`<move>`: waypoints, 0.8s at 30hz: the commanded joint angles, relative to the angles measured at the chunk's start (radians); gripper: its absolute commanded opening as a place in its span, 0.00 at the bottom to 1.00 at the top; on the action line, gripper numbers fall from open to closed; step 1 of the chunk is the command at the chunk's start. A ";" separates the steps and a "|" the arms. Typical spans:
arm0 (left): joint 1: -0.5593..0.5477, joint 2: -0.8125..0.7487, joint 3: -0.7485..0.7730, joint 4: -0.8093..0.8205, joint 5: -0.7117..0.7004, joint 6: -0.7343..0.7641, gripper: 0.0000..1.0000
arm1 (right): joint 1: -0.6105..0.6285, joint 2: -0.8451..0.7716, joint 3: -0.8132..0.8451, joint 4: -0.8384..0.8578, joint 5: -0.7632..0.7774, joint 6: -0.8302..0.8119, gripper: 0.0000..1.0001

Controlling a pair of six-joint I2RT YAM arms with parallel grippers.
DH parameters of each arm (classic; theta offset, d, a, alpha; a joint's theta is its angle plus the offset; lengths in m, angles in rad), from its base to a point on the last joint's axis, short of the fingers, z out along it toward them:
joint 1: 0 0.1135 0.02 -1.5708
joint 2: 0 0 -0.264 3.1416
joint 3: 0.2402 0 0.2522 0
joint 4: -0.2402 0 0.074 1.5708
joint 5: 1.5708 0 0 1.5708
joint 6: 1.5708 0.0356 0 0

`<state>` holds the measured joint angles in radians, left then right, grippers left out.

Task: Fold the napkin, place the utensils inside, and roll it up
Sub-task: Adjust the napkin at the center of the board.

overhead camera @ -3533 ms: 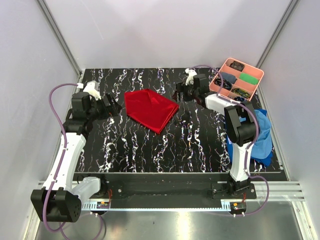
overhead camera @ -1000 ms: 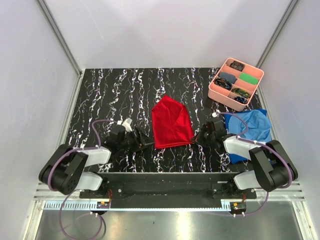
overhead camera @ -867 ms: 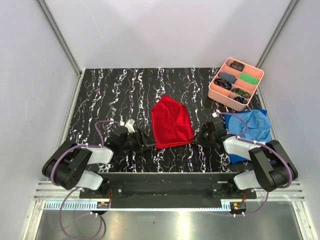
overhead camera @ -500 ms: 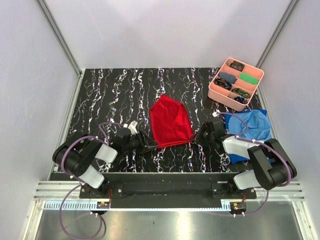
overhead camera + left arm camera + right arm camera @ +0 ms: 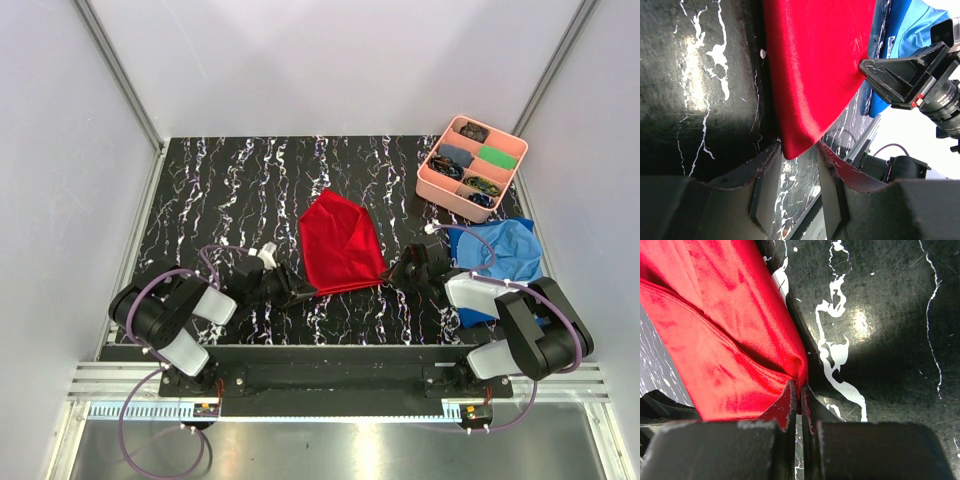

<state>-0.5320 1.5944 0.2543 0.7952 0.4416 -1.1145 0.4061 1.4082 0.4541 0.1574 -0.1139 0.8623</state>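
The red napkin (image 5: pixel 342 245) lies folded on the black marbled table (image 5: pixel 220 190), its narrow end pointing away from me. My right gripper (image 5: pixel 392 275) is shut on the napkin's near right corner (image 5: pixel 801 369), the cloth (image 5: pixel 715 340) bunching at the fingertips. My left gripper (image 5: pixel 300 292) lies low at the near left corner. Its jaws stand apart, and the tip of the napkin (image 5: pixel 815 75) sits between the fingertips (image 5: pixel 769 165) of the left gripper (image 5: pixel 799 150) without being pinched. The utensils are out of view.
A pink divided tray (image 5: pixel 428 178) holding small dark and green items stands at the far right. A blue cloth (image 5: pixel 500 255) lies crumpled beside the right arm. The table's near edge and a metal rail (image 5: pixel 330 375) run just on the near side of both grippers.
My left gripper has slid right to the napkin's near left corner and its jaws have narrowed. My right gripper has kept its hold. Over the longer span, the napkin was drawn nearer.
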 commanded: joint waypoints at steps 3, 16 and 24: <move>-0.014 0.033 0.013 -0.014 -0.029 0.028 0.39 | 0.014 -0.008 -0.026 -0.033 0.063 -0.006 0.00; -0.014 0.101 0.045 0.079 0.051 -0.042 0.04 | 0.017 -0.081 -0.002 -0.091 0.092 -0.092 0.33; 0.036 0.035 0.080 -0.051 0.121 -0.038 0.00 | 0.068 -0.316 0.024 -0.167 0.134 -0.368 0.75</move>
<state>-0.5289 1.6810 0.3077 0.7952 0.5037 -1.1606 0.4236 1.1976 0.4503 0.0162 -0.0319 0.6765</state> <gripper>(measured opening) 0.040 0.706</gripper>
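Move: The napkin's near left corner lies just off the left hand's half-open fingers, about 1 cm to the right and 1 cm lower. The near right corner, still pinched in the right hand, is some 12 cm to the left hand's right and 2 cm farther out; the napkin's middle is about 9 cm ahead of the left hand and 5 cm to its right. From the right hand, the blue cloth is roughly 3 cm ahead and 21 cm to the right. Easing rightward and slightly down, only about 1 cm, the left hand shuts its fingers and pinches the napkin's near left corner. The right hand holds still until that grip is nearly closed, then spreads its fingers, lets go of the near right corner and lifts about 3 cm, drifting 2 cm right as its wrist tips up slightly. ##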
